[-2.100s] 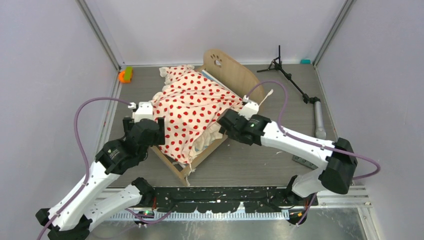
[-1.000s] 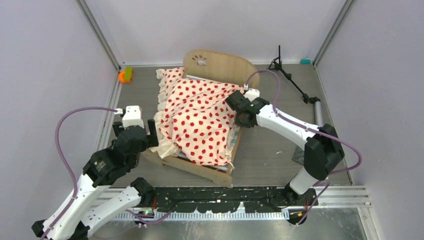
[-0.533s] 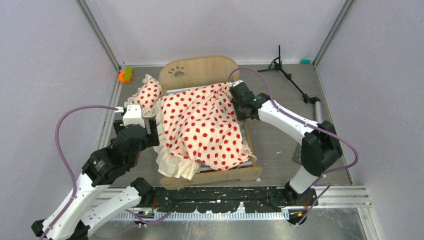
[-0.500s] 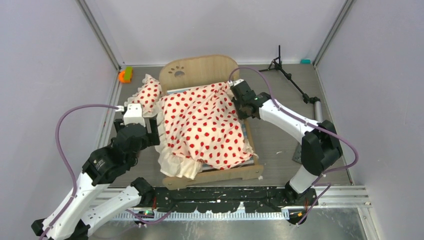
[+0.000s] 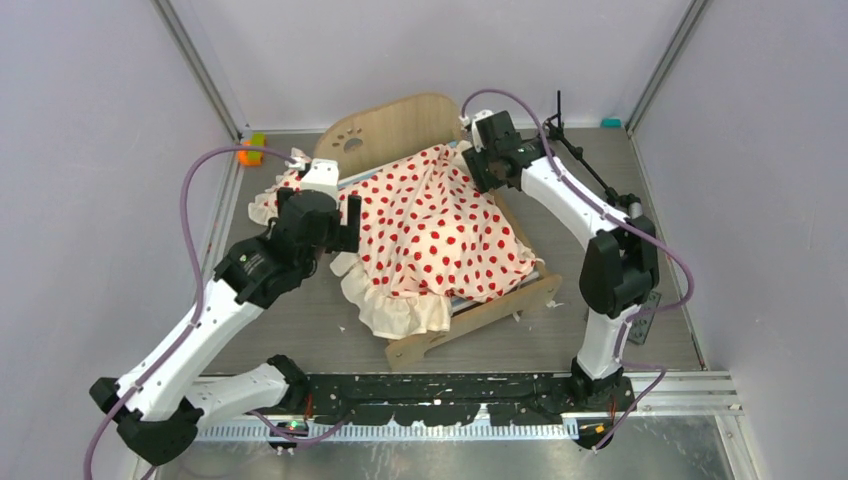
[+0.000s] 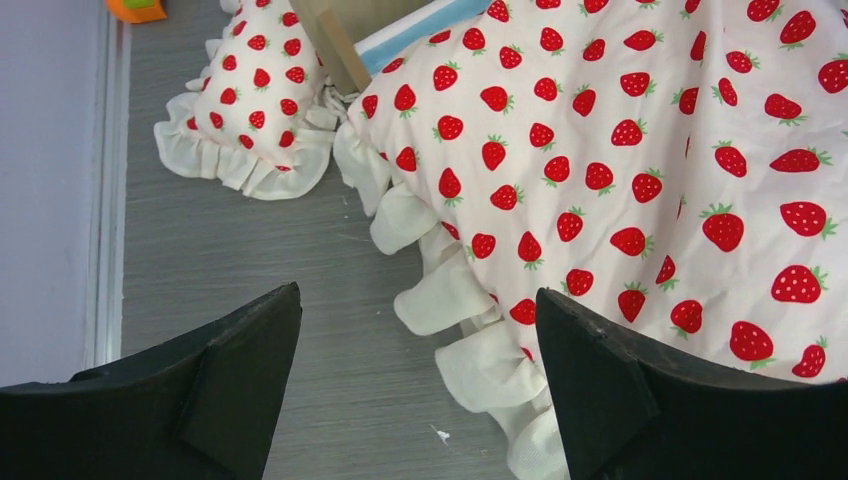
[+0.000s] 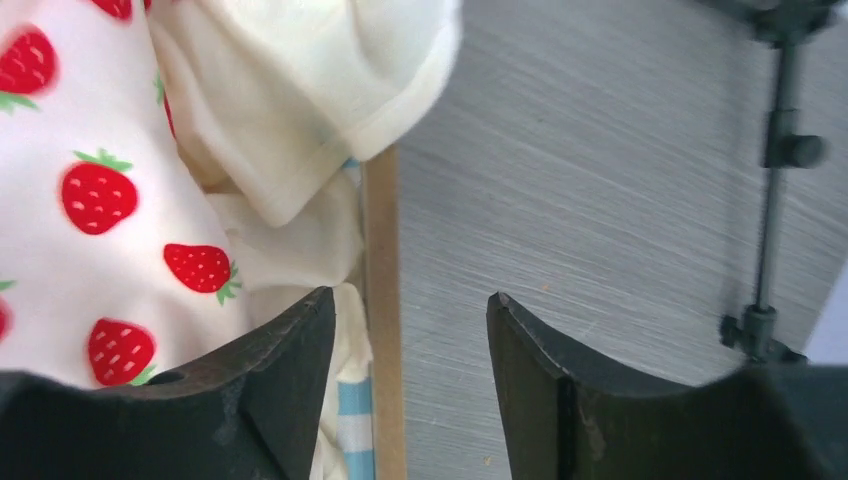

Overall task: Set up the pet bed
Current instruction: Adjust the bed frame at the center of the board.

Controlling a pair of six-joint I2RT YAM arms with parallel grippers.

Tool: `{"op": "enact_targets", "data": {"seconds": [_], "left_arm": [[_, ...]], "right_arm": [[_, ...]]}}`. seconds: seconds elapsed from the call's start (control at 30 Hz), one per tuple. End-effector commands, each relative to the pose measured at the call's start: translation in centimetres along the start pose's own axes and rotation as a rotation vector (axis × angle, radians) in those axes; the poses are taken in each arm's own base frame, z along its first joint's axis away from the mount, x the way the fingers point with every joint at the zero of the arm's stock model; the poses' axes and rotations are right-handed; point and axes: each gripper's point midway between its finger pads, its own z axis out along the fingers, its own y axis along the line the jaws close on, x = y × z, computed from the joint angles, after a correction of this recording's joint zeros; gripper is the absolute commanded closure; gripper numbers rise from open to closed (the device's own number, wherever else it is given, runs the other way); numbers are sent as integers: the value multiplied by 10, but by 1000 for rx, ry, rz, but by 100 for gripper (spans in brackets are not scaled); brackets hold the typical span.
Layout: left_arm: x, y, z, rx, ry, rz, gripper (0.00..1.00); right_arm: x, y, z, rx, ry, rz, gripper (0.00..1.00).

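The pet bed [image 5: 388, 124] stands slanted mid-table, its paw-print headboard at the back and its footboard near front right. A strawberry-print ruffled blanket [image 5: 440, 225] is draped over it, spilling off the front-left side. A matching pillow [image 5: 272, 196] lies on the table left of the headboard. My left gripper [image 5: 345, 218] is open, hovering over the blanket's ruffled edge [image 6: 450, 300] and bare table, holding nothing. My right gripper [image 5: 478, 172] is open at the bed's back right corner. The wooden side rail [image 7: 383, 300] and striped mattress [image 7: 355, 430] lie between its fingers.
A black tripod stand [image 5: 575, 150] lies at the back right, also in the right wrist view [image 7: 778, 150], with a grey cylinder [image 5: 632, 215] beside it. An orange and green object [image 5: 250, 150] sits at the back left corner. Walls close in on three sides.
The bed has turned, its foot end swinging right. My left arm reached farther back beside the pillow. My right gripper moved back and is reopening.
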Motion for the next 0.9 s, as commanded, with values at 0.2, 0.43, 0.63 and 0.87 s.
{"op": "enact_targets", "data": {"seconds": [0.2,0.43,0.63,0.87], "left_arm": [[-1,18,4,-10,-9,-37,11],[27,28,3,-39,24,-28,11],[52,40,5,-93,62,-15,10],[60,40,6,-97,59,-43,11]], "right_arm": [[-18,-73,-144,364,-202,764,33],[50,-13,-195,223,-244,1140,21],[88,37,-236,250,-209,1264,20],[122,87,-247,332,-120,1263,19]]}}
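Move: Roughly 30 cm back from the right hand, 3 cm to its left and 8 cm lower lies the middle of the bed's low footboard. Beside the right hand, the right side rail's middle is about 6 cm back, 4 cm to its right and 5 cm down; the strawberry blanket's middle is some 11 cm back, 10 cm left and 5 cm down. From the left hand the footboard is about 11 cm back, 28 cm right and 23 cm down. Leaving the far part of the right rail, the right hand rises some 13 cm, bowing out to its right, then sweeps about 25 cm back over the bed towards the footboard, sinking a little at the end. It rolls clockwise some 65 degrees as its fingers open wider. The empty, open left hand eases left and sinks 6 cm beside the blanket's left edge. ##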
